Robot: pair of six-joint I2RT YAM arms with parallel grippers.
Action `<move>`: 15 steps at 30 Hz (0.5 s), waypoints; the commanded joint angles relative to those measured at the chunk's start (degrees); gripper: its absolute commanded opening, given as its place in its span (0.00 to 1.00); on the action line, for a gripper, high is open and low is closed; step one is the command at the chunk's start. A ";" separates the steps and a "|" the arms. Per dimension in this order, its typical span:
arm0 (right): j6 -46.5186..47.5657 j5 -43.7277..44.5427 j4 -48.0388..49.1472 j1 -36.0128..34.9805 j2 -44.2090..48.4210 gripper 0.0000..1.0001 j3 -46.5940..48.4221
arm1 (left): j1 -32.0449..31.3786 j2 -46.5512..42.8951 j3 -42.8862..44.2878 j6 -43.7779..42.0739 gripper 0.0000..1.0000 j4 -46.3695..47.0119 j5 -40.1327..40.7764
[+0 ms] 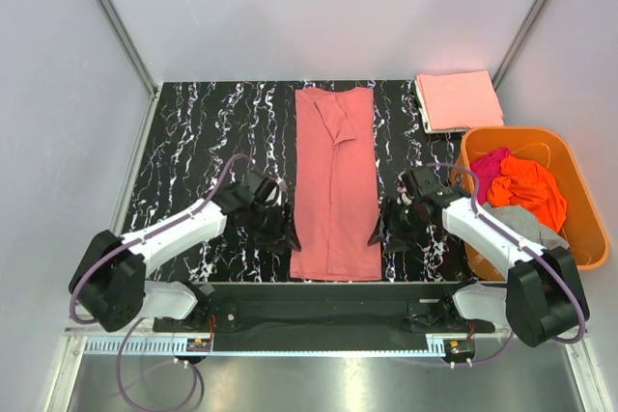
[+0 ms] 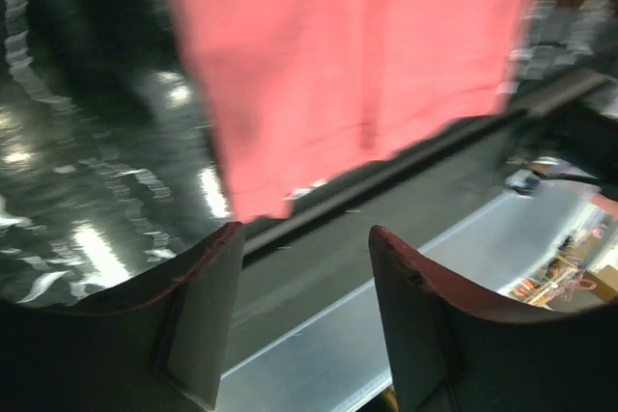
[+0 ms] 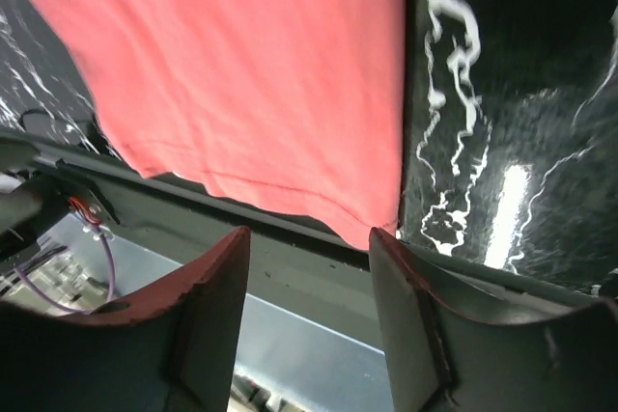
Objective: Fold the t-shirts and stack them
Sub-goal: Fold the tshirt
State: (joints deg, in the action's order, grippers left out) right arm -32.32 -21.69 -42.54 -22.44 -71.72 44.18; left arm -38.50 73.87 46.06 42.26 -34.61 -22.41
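A salmon-pink t-shirt (image 1: pixel 334 180) lies on the black marbled table (image 1: pixel 203 142), folded lengthwise into a long strip with its hem at the near edge. My left gripper (image 1: pixel 281 234) hovers by the hem's left corner and my right gripper (image 1: pixel 379 234) by its right corner. In the left wrist view the left gripper (image 2: pixel 306 232) is open and empty, with the shirt (image 2: pixel 357 55) just beyond its fingertips. The right gripper (image 3: pixel 309 235) is also open and empty, and the shirt's (image 3: pixel 261 65) corner sits by one fingertip. A folded peach-pink t-shirt (image 1: pixel 459 100) rests at the back right.
An orange plastic basket (image 1: pixel 512 130) stands at the right, holding magenta (image 1: pixel 490 165), bright orange (image 1: pixel 529 188) and grey (image 1: pixel 533 227) shirts. The table's near edge and the arms' base rail run just beneath both grippers. Grey walls close in the left, back and right.
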 commanded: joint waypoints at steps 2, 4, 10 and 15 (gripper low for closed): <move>-8.10 -7.57 10.09 0.02 3.17 0.59 -7.52 | 3.16 2.77 -5.45 -5.17 0.56 2.95 0.28; -8.73 -7.49 10.99 -0.06 3.08 0.59 -9.63 | 3.43 3.91 -6.94 -6.83 0.59 5.25 -1.13; -10.13 -5.82 12.13 0.02 1.85 0.60 -13.07 | 3.61 9.01 -8.62 -8.25 0.61 8.06 -1.23; -11.10 -4.24 12.66 -0.06 2.90 0.58 -14.91 | 3.70 9.37 -10.55 -8.07 0.61 11.22 -3.86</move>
State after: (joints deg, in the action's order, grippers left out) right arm -41.89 -26.46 -31.83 -22.44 -70.13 29.85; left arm -34.92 82.32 37.85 36.01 -28.10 -25.85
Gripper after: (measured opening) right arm 0.582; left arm 0.609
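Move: The t-shirt's near left corner lies some 5 cm back from the left hand, about 1 cm to its right and 8 cm below. Its near right corner is roughly 6 cm back from the right hand, straight in line sideways and 6 cm down. The fold line meets the hem about 8 cm right of the left corner, or 11 cm left of the right corner. The table's front edge runs 1 cm behind both corners. No grip yet, and whether a fingertip touches cloth can't be seen: both hands sink towards the two near corners of the t-shirt's hem, fingers staying part-open. The left drops about 6.5 cm while swinging left, then edges slightly back to the right; the right goes down and back about equally, some 4 cm each, tilting roughly 10 degrees. Both have slowed by the end, low over the corners. ##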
